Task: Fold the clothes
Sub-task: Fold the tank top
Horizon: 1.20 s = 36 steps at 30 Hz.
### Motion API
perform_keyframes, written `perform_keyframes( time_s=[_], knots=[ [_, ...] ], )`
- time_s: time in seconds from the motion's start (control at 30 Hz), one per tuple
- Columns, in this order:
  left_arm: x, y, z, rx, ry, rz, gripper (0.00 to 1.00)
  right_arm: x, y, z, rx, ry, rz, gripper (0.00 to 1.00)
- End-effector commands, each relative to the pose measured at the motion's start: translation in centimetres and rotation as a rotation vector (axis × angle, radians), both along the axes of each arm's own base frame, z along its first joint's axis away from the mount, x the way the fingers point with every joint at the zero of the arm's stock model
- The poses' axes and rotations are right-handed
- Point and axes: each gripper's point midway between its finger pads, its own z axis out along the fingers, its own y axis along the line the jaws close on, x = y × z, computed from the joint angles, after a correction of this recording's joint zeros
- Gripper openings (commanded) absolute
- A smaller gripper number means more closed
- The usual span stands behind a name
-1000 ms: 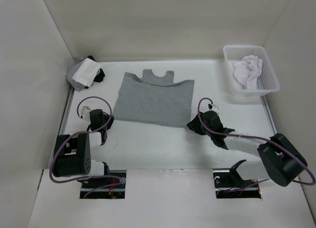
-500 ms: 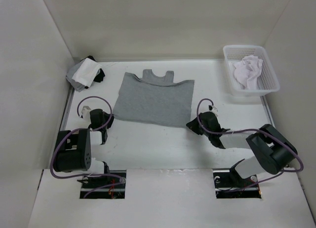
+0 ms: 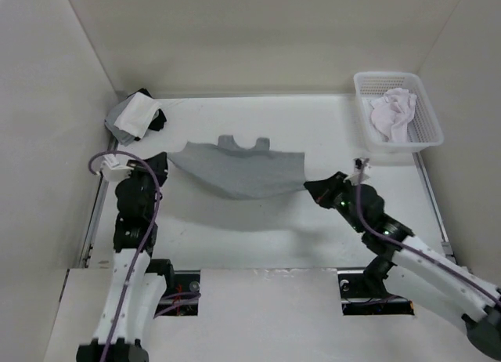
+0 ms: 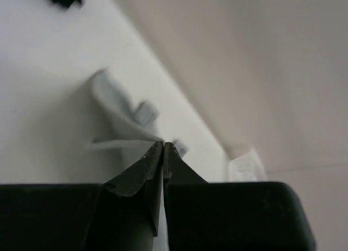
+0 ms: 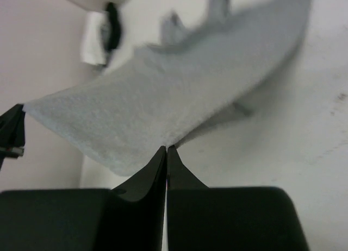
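Observation:
The clothes here are a grey T-shirt [image 3: 239, 170], hanging in the air between my two grippers and sagging in the middle, its neck toward the back. My left gripper [image 3: 167, 160] is shut on the shirt's left corner; in the left wrist view the shirt [image 4: 117, 112] trails away from the closed tips of that gripper [image 4: 163, 144]. My right gripper [image 3: 307, 186] is shut on the right corner. In the right wrist view the grey shirt [image 5: 163, 99] spreads out from the pinched tips of that gripper [image 5: 166, 148].
A pile of grey, white and black garments [image 3: 133, 115] lies at the back left corner. A white plastic basket [image 3: 427, 135] holding white cloth [image 3: 391, 115] stands at the back right. White walls close in the table on three sides.
Both arms have risen from the table and lifted the shirt's near edge, so it no longer lies flat. The right gripper has closed on its corner.

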Motion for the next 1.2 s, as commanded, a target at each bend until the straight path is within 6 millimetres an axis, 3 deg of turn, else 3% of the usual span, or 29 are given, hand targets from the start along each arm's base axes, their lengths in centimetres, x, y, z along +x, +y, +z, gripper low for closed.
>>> perform_keyframes(
  time_s=[0.0, 0.1, 0.23, 0.3, 0.37, 0.47, 0.6, 0.73, 0.83, 1.0, 1.1, 1.17],
  knots=[
    [-4.0, 0.6, 9.7, 0.077, -0.177, 0.029, 0.0, -3.1, -3.2, 7.6, -0.089, -0.137, -0.041, 0.02],
    [-7.8, 0.1, 15.5, 0.084, -0.296, 0.014, 0.0, -6.4, -5.7, 14.2, -0.086, -0.236, -0.046, 0.02],
    [-11.6, -0.5, 20.6, 0.098, -0.392, -0.014, 0.0, -9.2, -7.1, 19.7, -0.051, -0.298, 0.004, 0.03],
    [-12.4, -0.5, 21.1, 0.114, -0.393, -0.016, 0.0, -9.8, -6.9, 20.9, -0.041, -0.316, 0.035, 0.04],
    [-12.3, -0.4, 20.3, 0.127, -0.363, -0.011, 0.0, -9.9, -6.4, 21.0, -0.057, -0.323, 0.049, 0.05],
    [-10.0, -0.3, 16.5, 0.14, -0.256, -0.012, 0.0, -8.6, -5.0, 19.6, -0.124, -0.317, 0.04, 0.06],
    [-4.8, -0.4, 8.9, 0.127, -0.077, -0.015, 0.0, -4.0, -2.7, 15.2, -0.187, -0.261, 0.032, 0.06],
    [1.2, -0.2, 2.3, 0.098, 0.072, 0.003, 0.0, 4.3, -1.9, 9.7, -0.12, -0.139, 0.048, 0.05],
    [6.3, -0.2, 0.2, 0.089, 0.12, 0.02, 0.0, 10.9, -2.3, 6.8, -0.085, -0.064, 0.021, 0.05],
    [14.9, -0.9, -1.2, 0.091, 0.184, -0.004, 0.0, 19.7, -2.9, 4.7, -0.085, 0.022, 0.006, 0.05],
    [17.4, -1.4, -1.7, 0.09, 0.201, -0.025, 0.0, 22.4, -3.8, 4.5, -0.083, 0.038, -0.008, 0.06],
    [17.7, -1.7, -1.8, 0.085, 0.201, -0.037, 0.0, 22.8, -4.6, 4.5, -0.081, 0.042, -0.02, 0.06]
  ],
)
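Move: The left hand grips one hem corner of the tank top, whose middle lies about 20 cm right, 1 cm ahead and 10 cm below; the folded stack is some 13 cm left, 18 cm ahead. From the right hand, on the other corner, that middle is about 17 cm left, 5 cm ahead and 6 cm below; the basket sits 29 cm right, 27 cm ahead. Both arms whip the held hem up some 25 cm and back, then fling it forward and down. ##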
